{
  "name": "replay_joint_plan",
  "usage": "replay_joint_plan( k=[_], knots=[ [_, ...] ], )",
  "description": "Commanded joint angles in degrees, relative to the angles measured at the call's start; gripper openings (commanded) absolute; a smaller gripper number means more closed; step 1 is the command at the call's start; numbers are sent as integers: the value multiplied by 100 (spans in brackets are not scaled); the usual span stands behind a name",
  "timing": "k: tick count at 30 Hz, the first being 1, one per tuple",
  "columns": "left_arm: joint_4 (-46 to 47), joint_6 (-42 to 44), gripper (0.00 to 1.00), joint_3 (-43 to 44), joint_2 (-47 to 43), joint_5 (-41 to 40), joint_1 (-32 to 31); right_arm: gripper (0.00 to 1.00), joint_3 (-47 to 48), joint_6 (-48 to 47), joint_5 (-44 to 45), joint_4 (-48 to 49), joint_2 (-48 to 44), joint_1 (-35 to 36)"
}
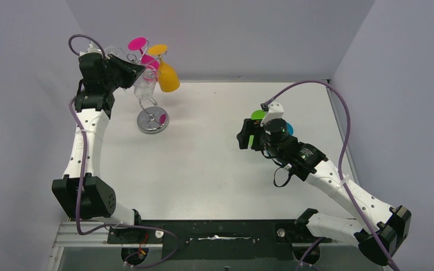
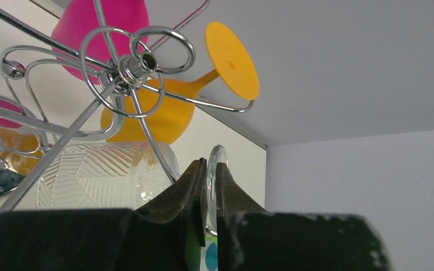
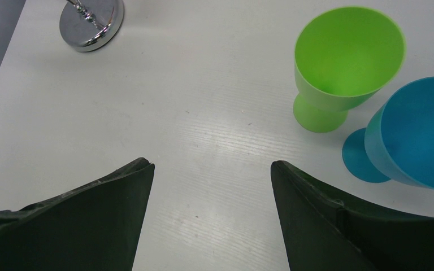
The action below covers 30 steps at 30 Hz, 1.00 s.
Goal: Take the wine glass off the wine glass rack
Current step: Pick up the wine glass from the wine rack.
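Observation:
The wine glass rack (image 1: 152,120) stands at the back left; its scroll arms (image 2: 133,65) fill the left wrist view. A clear ribbed wine glass (image 1: 146,84) hangs upside down from it, bowl (image 2: 102,172) low. My left gripper (image 1: 140,72) is up at the rack's top, shut (image 2: 210,165) on the edge of that glass's clear round foot (image 2: 217,155). A pink glass (image 2: 104,25) and an orange glass (image 1: 168,76) also hang on the rack. My right gripper (image 1: 247,135) hovers open (image 3: 209,165) over bare table, holding nothing.
A green cup (image 3: 342,62) and a blue cup (image 3: 415,135) stand upright on the table just right of my right gripper. The rack's shiny round base (image 3: 90,22) shows far left in the right wrist view. Grey walls close in behind and on both sides.

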Motion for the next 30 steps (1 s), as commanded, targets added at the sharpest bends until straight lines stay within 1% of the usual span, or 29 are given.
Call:
replay_joint_plan(
  k=[1, 15, 23, 30],
  knots=[
    [1272, -197, 0, -3, -729, -243, -49, 77, 144, 36, 151, 103, -116, -30],
    [1237, -184, 0, -539, -1193, -385, -86, 78, 153, 34, 107, 76, -140, -28],
    [1084, -136, 0, -1030, -1647, -859, -115, 77, 69, 58, 64, 12, -229, -30],
    [1068, -240, 0, -1246, -1794, -707, -111, 78, 73, -45, -5, -38, -205, -39]
  ],
)
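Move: The left hand already pinches the clear wine glass by its foot, the glass's middle hanging about 7 cm below, level with the hand and 1 cm to its right. The rack's hub stands some 4 cm ahead and 5 cm left; the yellow glass is about 7 cm ahead and 7 cm right, the pink glass 11 cm straight ahead. From the right hand the clear glass lies roughly 17 cm ahead and 34 cm left. The left hand, still pinching the clear glass's foot, draws it back about 5 cm, rising slightly then sinking again. ##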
